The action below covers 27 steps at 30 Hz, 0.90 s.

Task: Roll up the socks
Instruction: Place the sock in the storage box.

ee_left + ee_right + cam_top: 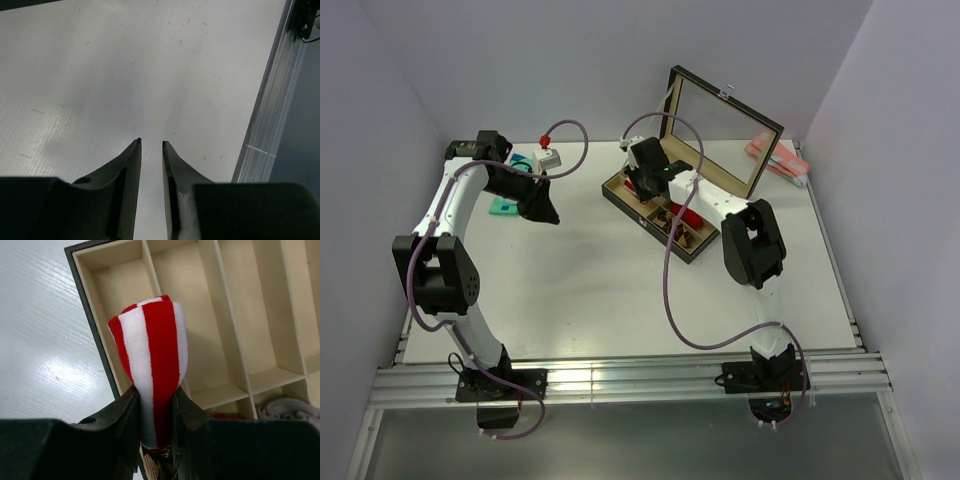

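Observation:
My right gripper (155, 390) is shut on the red-and-white striped sock (155, 340). The sock is bunched into a rounded roll that sticks out past the fingertips, above an empty compartment of the open box (92, 295). A bit of tan knit fabric (154, 469), perhaps the brown argyle sock, shows low between the fingers under the striped one. In the top view this gripper (642, 185) hangs over the box's left end (618, 192). My left gripper (151, 142) is empty with its jaws a narrow gap apart, above bare table; in the top view (545, 212) it is left of the box.
The box lid (720, 130) stands open at the back. A grey fabric piece (295, 407) and something red (225, 415) lie in other compartments. A teal packet (503, 207) sits back left. A pink item (775, 155) lies back right.

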Tool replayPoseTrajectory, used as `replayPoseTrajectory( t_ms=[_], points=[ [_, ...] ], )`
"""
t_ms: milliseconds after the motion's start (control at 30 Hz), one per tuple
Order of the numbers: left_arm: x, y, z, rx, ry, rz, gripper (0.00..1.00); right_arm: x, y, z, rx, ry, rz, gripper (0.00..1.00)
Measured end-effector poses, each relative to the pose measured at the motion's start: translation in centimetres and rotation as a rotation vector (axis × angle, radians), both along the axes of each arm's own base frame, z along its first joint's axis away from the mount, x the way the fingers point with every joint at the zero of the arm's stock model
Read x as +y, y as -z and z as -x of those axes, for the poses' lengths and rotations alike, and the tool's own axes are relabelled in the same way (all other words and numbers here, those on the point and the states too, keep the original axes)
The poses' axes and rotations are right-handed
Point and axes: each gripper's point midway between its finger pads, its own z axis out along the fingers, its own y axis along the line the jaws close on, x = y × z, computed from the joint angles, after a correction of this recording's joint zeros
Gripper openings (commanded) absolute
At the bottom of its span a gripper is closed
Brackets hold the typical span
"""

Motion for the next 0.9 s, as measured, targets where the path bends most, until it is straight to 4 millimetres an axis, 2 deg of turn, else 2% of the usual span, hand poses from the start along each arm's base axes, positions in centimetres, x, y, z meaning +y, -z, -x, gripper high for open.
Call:
replayPoseTrajectory(
  t_ms=[333,500,733,833,900],
  points=[
    [-0.2,-0.2,0.2,0.010,0.005,0.017,0.28,0.6,3.7,-0.3,0.090,-0.027,0.016,0.00],
    [-0.2,0.2,0.3,0.025,0.005,0.016,0.28,0.9,5.7,0.1,0.150,-0.048,0.021,0.00],
    [-0.4,0.6,0.4,0.053,0.007,0.026,0.28,0.9,5.5,0.1,0.176,-0.055,0.009,0.00],
    [-0.4,0.9,0.3,0.066,0.008,0.031,0.28,0.9,5.8,0.3,0.189,-0.056,0.008,0.06],
    [-0.4,1.2,0.2,0.074,0.008,0.031,0.28,0.9,6.0,0.3,0.192,-0.053,0.007,0.16]
  ],
)
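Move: The right hand already holds the rolled red-and-white sock over the storage box's left-end compartment, whose middle is some 7 cm below, about 3 cm ahead and 4 cm to its left. The argyle socks lie roughly 8 cm back and 8 cm right of this hand; the red sock is about 3 cm back, 11 cm right; the grey sock some 14 cm right, 1 cm ahead. From the left hand the compartment lies about 20 cm right, 8 cm ahead and 16 cm below. Keeping its pinch on the striped sock, the right hand sinks about 6 cm almost straight down into the left-end compartment, easing barely a centimetre to the left while the fingers tip some 10 degrees steeper towards the box floor. Nearly all the descent comes in the first half; after that the hand stays low in the compartment's near-right end, beside the divider from the argyle socks, tipping a little further with the fingers still shut on the sock. ##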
